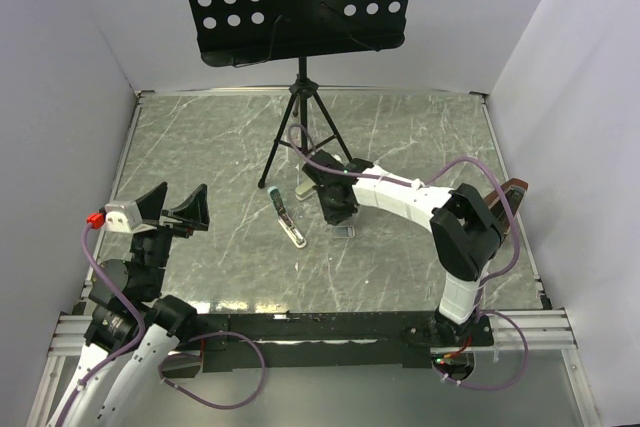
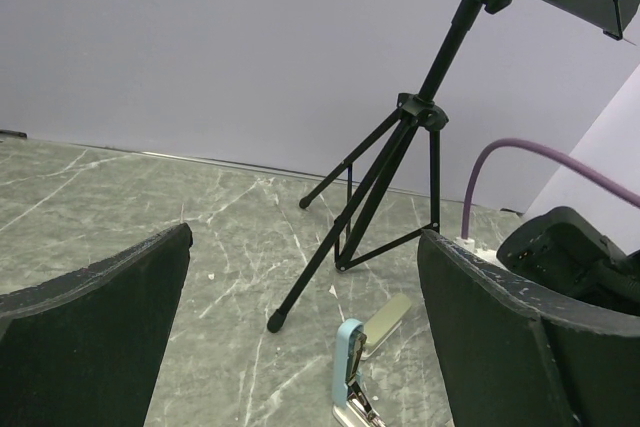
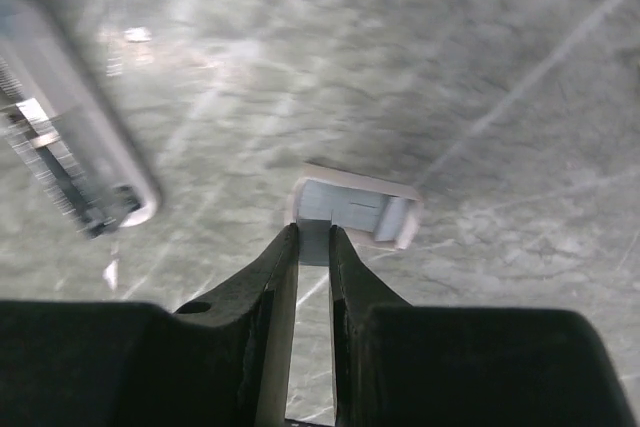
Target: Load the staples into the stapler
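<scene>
The stapler point(image 1: 288, 217) lies opened out flat on the marble table, light blue with a bare metal rail; it also shows as the stapler point(image 2: 350, 367) and the stapler point(image 3: 70, 147). Just right of it sits the small open cardboard box of staples point(image 3: 355, 207), also visible as the box point(image 1: 343, 233). My right gripper point(image 3: 313, 237) reaches down just above the box, shut on a silvery-grey strip of staples point(image 3: 313, 244) that is lifted clear of the box. My left gripper point(image 1: 170, 209) is raised at the left side of the table, far from the stapler, wide open and holding nothing.
A black music stand's tripod point(image 1: 300, 132) stands behind the stapler, one foot point(image 2: 276, 323) close to it. A small flat tan piece point(image 2: 388, 319) lies just beyond the stapler. White walls enclose the table on the left, back and right.
</scene>
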Controlling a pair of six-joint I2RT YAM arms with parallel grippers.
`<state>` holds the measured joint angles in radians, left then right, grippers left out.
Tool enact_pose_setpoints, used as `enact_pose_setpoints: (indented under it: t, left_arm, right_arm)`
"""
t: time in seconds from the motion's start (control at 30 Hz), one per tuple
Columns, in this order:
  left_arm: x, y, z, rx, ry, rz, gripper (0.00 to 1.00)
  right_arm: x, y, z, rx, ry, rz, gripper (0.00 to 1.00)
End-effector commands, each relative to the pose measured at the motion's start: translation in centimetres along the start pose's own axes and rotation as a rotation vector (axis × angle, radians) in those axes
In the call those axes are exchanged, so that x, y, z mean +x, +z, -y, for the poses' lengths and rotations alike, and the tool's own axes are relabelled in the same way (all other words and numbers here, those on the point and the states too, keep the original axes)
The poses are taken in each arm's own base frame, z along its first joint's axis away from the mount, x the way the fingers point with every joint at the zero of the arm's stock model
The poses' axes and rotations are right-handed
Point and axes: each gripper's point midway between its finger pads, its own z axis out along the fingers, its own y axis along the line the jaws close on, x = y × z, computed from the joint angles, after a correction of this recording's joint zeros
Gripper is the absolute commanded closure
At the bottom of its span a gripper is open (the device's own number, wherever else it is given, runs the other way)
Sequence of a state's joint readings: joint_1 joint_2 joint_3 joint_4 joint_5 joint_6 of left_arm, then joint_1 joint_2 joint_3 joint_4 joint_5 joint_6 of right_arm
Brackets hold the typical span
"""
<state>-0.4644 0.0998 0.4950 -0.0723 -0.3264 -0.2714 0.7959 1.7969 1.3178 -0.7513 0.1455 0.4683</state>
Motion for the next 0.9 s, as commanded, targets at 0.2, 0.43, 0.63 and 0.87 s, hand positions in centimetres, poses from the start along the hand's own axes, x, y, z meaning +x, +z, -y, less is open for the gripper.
enact_pose_setpoints:
  t: [0.2,0.43,0.63,0.87]
  left_arm:
    - [-1.0,-0.2,0.2,0.013,-0.001,0.033,0.01]
    - [-1.1,-0.2,0.2,0.01,0.001,0.034,0.01]
    - [-1.1,-0.2,0.2,0.01,0.0,0.035,0.0]
    - [-1.0,-0.2,0.2,0.011,0.001,0.034,0.0]
  right_arm:
    - [-4.8,-3.8,-8.3,-0.226,-0.247,0.215,0.8]
    - [-4.1,-2.3,-11.1,-0.305,-0.31,0.207,0.79]
    - [-3.7,-1.3,-12.0,-0.31,-0.322,0.198,0.79]
    - [-2.8,-0.1,-12.3,-0.324,-0.329,0.164,0.79]
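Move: The right hand already holds the staple strip just above the open staple box, whose middle lies about 5 cm below, 1 cm back and 1 cm to the right. The open stapler's channel lies some 12 cm to its left, 1 cm back and 4 cm lower, with the raised blue arm about 15 cm left and 6 cm ahead; the green stapler is 10 cm ahead and 7 cm left. From the left hand the channel is about 5 cm ahead, 18 cm right, 30 cm below. Keeping the staple strip pinched between its fingertips, the right hand swings about 11 cm left, away from the staple box to the open stapler, first arching up nearly 4 cm and then easing down by almost 3 cm as it slows. On the way the hand turns some 25 degrees, mostly counter-clockwise with a slight tilt, so that the strip comes over the front part of the stapler's channel, in front of the raised blue arm. ##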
